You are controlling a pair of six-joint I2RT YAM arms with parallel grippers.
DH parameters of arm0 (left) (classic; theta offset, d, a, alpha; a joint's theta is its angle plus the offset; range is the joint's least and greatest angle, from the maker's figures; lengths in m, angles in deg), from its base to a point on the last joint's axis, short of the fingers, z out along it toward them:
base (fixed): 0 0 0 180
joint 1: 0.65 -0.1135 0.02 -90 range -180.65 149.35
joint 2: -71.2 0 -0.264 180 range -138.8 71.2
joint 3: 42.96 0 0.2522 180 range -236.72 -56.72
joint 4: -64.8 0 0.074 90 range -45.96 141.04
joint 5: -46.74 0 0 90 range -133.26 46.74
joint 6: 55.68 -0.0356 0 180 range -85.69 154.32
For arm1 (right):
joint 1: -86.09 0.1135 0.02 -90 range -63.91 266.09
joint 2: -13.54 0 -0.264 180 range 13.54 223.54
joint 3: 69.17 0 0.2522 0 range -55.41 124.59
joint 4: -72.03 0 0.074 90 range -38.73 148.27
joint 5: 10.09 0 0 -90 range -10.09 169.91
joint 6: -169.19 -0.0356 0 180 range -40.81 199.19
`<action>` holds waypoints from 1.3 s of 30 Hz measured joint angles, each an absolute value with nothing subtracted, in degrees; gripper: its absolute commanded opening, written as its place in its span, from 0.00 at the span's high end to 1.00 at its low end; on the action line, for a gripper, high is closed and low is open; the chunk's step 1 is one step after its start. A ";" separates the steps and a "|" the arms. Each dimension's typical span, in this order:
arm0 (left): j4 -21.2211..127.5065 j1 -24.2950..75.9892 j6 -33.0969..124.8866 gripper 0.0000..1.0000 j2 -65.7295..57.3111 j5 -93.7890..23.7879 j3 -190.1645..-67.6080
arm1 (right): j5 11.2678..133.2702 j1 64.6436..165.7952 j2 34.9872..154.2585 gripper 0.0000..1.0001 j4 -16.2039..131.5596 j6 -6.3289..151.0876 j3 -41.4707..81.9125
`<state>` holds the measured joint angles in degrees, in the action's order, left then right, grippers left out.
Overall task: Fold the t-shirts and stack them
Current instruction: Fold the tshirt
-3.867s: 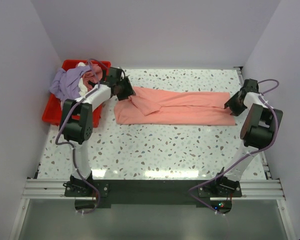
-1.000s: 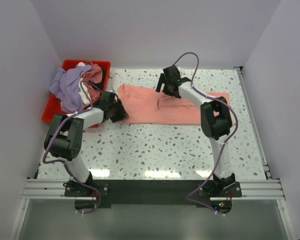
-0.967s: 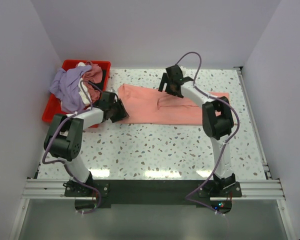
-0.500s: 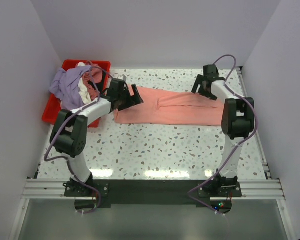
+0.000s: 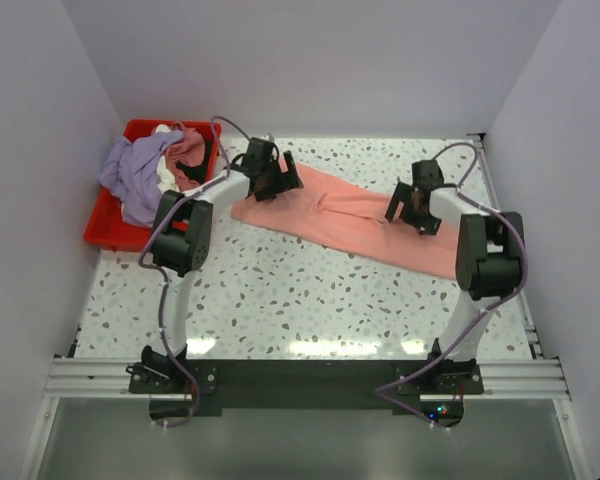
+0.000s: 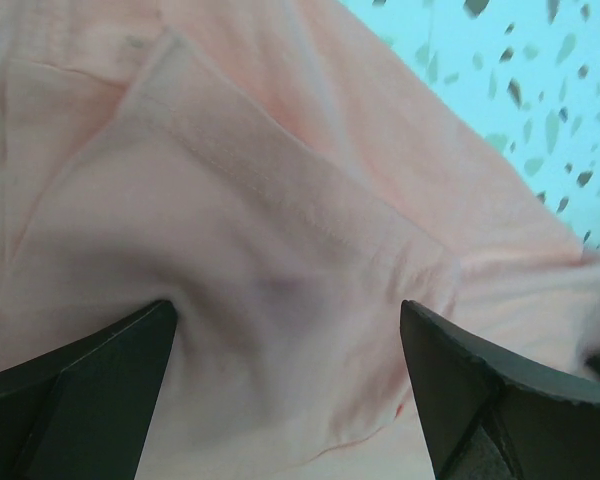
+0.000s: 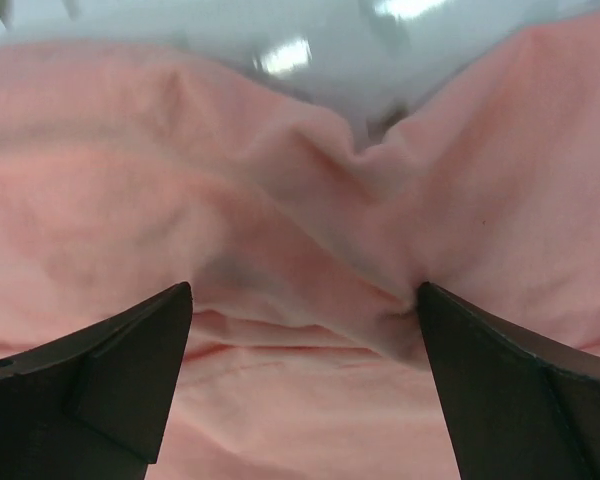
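Observation:
A salmon-pink t-shirt [image 5: 352, 216] lies folded into a long strip, slanting across the table from the far left toward the near right. My left gripper [image 5: 280, 182] is down on its left end, open, with both fingers [image 6: 80, 390] resting on the pink cloth [image 6: 280, 200] next to a sleeve hem. At the strip's right part, my right gripper [image 5: 412, 207] is open as well. Its fingers [image 7: 525, 385] straddle a wrinkled fold of the cloth [image 7: 280, 220]. A lavender t-shirt [image 5: 130, 178], a white one [image 5: 168, 172] and a dusty rose one [image 5: 187, 150] are heaped in the bin.
The red plastic bin [image 5: 105, 236] stands at the table's far left corner, with lavender cloth hanging over its rim. White walls close in the speckled table [image 5: 310, 300] on three sides. Purple cables loop above both arms.
The pink strip has swung from level to slanted, its right end nearer. The right gripper has moved left along it. The left gripper has shifted right along the left end.

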<state>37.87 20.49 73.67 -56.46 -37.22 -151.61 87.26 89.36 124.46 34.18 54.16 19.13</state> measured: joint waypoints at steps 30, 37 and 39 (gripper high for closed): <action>55.51 25.54 91.26 0.00 -84.68 -29.24 -186.54 | 76.14 136.29 88.72 0.01 27.71 44.23 -3.67; 61.93 25.89 96.31 0.00 -90.38 -28.04 -192.87 | 81.04 136.29 82.45 0.01 25.56 43.25 -3.67; 61.69 25.89 96.05 0.00 -90.27 -27.75 -192.90 | 82.41 136.29 80.76 0.01 25.13 42.81 -3.69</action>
<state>61.69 25.89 96.05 -90.27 -27.75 -192.90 82.41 136.29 80.76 25.13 42.81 -3.69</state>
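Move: Under both open hands lies the t-shirt, a long strip across the table. Its middle is roughly 15 cm to the right of the left hand and 9 cm back; the strip's left end is some 10 cm to that hand's left and 3 cm back, the red bin about 31 cm left, level with it. From the right hand the shirt's middle lies about 12 cm left and 1 cm back, the right end some 12 cm right and 8 cm back. Sweeping the t-shirt round clockwise, both hands stay wide open on the cloth: the right one drags back nearly 30 cm and left 25 cm towards the near edge, twisting some 45 degrees counter-clockwise, then rises off the shirt, easing slightly forward. The left works forward, then right and forward towards the far edge, rolling its left side down. ##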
